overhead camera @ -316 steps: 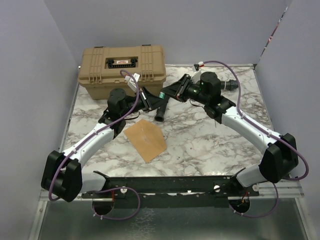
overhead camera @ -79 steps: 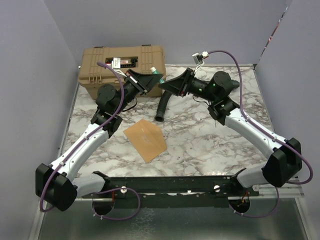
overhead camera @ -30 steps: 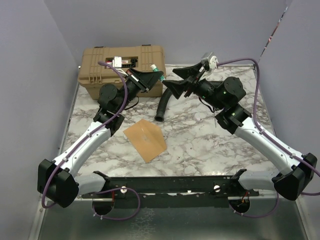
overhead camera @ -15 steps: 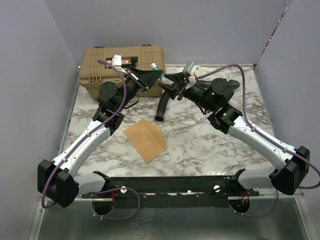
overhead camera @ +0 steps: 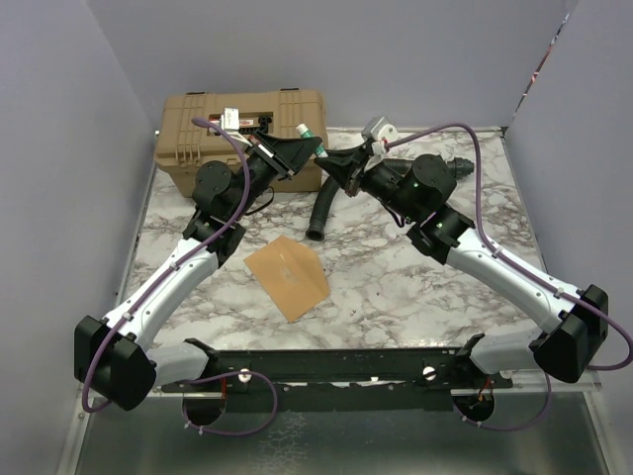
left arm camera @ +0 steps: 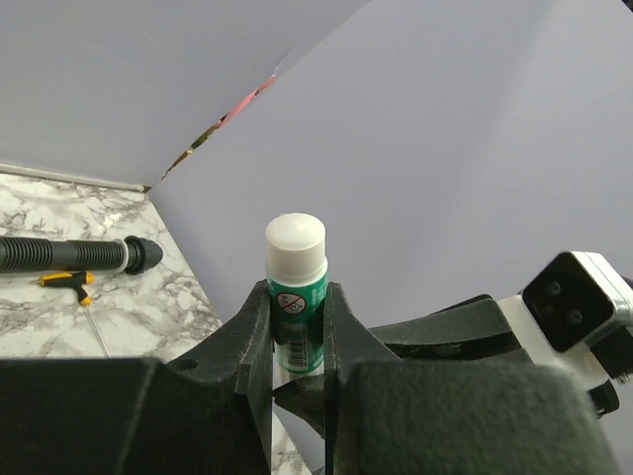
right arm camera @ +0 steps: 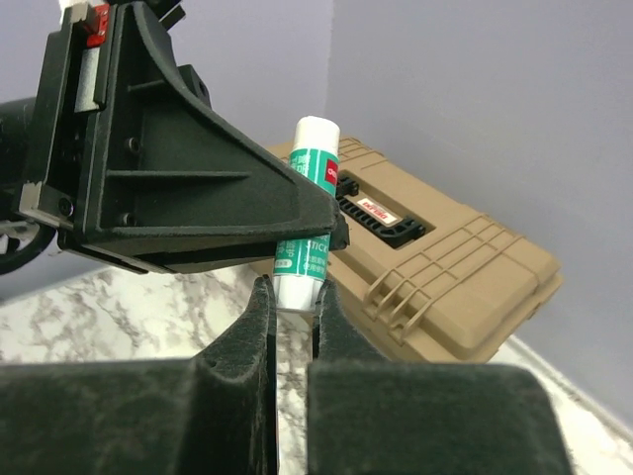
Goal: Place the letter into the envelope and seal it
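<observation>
The envelope (overhead camera: 287, 275) is an orange-tan flat paper lying on the marble table in front of the arms, with neither gripper near it. The letter is not visible as a separate sheet. Raised at the back of the table, my left gripper (overhead camera: 315, 148) (left arm camera: 297, 327) is shut on the green body of a glue stick (overhead camera: 306, 133) (left arm camera: 295, 297) (right arm camera: 316, 168), white cap pointing up. My right gripper (overhead camera: 329, 161) (right arm camera: 294, 292) meets it from the right. Its fingers are shut on the stick's white lower end, just below the left fingers.
A tan toolbox (overhead camera: 242, 124) (right arm camera: 445, 267) stands shut at the back left, right behind both grippers. A black ribbed hose (overhead camera: 324, 208) (left arm camera: 59, 254) lies on the marble below them. A small yellow-handled tool (left arm camera: 71, 282) rests beside the hose. Purple walls enclose the table.
My right gripper has risen beside the left gripper and its jaws have closed from wide open onto the glue stick's lower end. The left arm has risen and the envelope has stayed put.
</observation>
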`<move>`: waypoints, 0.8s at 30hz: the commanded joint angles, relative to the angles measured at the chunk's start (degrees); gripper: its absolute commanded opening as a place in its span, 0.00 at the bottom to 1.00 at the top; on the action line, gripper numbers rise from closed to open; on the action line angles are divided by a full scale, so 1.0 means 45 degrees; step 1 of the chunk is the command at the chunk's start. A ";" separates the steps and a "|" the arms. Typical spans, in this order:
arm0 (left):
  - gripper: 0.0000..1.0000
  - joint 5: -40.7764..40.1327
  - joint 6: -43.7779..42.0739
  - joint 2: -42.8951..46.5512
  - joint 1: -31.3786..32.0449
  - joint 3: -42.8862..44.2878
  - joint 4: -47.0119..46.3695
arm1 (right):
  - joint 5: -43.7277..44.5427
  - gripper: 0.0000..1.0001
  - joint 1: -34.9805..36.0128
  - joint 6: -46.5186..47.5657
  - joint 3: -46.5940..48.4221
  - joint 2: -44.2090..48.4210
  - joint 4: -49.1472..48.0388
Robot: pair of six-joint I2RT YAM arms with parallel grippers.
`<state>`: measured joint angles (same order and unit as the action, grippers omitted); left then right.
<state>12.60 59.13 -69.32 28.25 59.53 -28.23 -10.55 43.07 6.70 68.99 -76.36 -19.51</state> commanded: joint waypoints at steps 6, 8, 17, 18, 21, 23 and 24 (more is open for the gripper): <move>0.00 -0.0022 -0.1633 0.0628 -0.0018 -0.0441 -0.0995 | -0.2121 0.00 -0.0038 -0.5946 0.0339 0.0517 -0.0888; 0.00 0.0276 -0.1624 0.0686 -0.0026 -0.0618 -0.1461 | -0.2833 0.01 -0.0207 -0.7056 0.0151 0.0669 -0.1403; 0.00 0.1711 -0.1942 0.0992 -0.0028 -0.1027 -0.3097 | -0.3910 0.00 -0.1739 -1.5687 -0.1720 0.0813 -0.6029; 0.00 0.1712 -0.1900 0.1044 -0.0028 -0.1012 -0.3128 | -0.3875 0.00 -0.1756 -1.6557 -0.1704 0.0706 -0.6148; 0.00 0.1731 -0.1805 0.1152 -0.0025 -0.0999 -0.3235 | -0.3689 0.01 -0.1760 -1.8719 -0.1837 0.0428 -0.6940; 0.00 0.1797 -0.1751 0.1216 -0.0018 -0.1066 -0.3407 | -0.3331 0.01 -0.1758 -2.0071 -0.2149 0.0261 -0.7886; 0.00 0.1822 -0.1722 0.1238 -0.0027 -0.1088 -0.3472 | -0.3180 0.01 -0.1758 -2.0770 -0.2214 0.0139 -0.8284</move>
<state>20.45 55.18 -65.21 29.12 55.68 -41.47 -27.94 35.99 -65.71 59.94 -75.64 -43.20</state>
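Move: The glue stick is already in the left fingers, its middle about 1 cm left of and 1 cm above that hand. The right fingers are already shut on its nearer white end, the middle lying roughly 2 cm ahead, 3 cm left and 2 cm above them. From the left hand, the envelope lies some 13 cm back, 7 cm left and 27 cm below. The hose's near end is about straight below the hand, 24 cm down. The right hand keeps its pinch on the near white end of the glue stick and rolls about its own finger line, clockwise seen from behind that hand, by some 65 degrees, twisting that end while the left hand goes on gripping the stick's body. Together both hands carry the stick about 5 cm back towards the robot and 3 to 4 cm up, away from the table, the left hand's fingers tipping upward by roughly 15 degrees. ##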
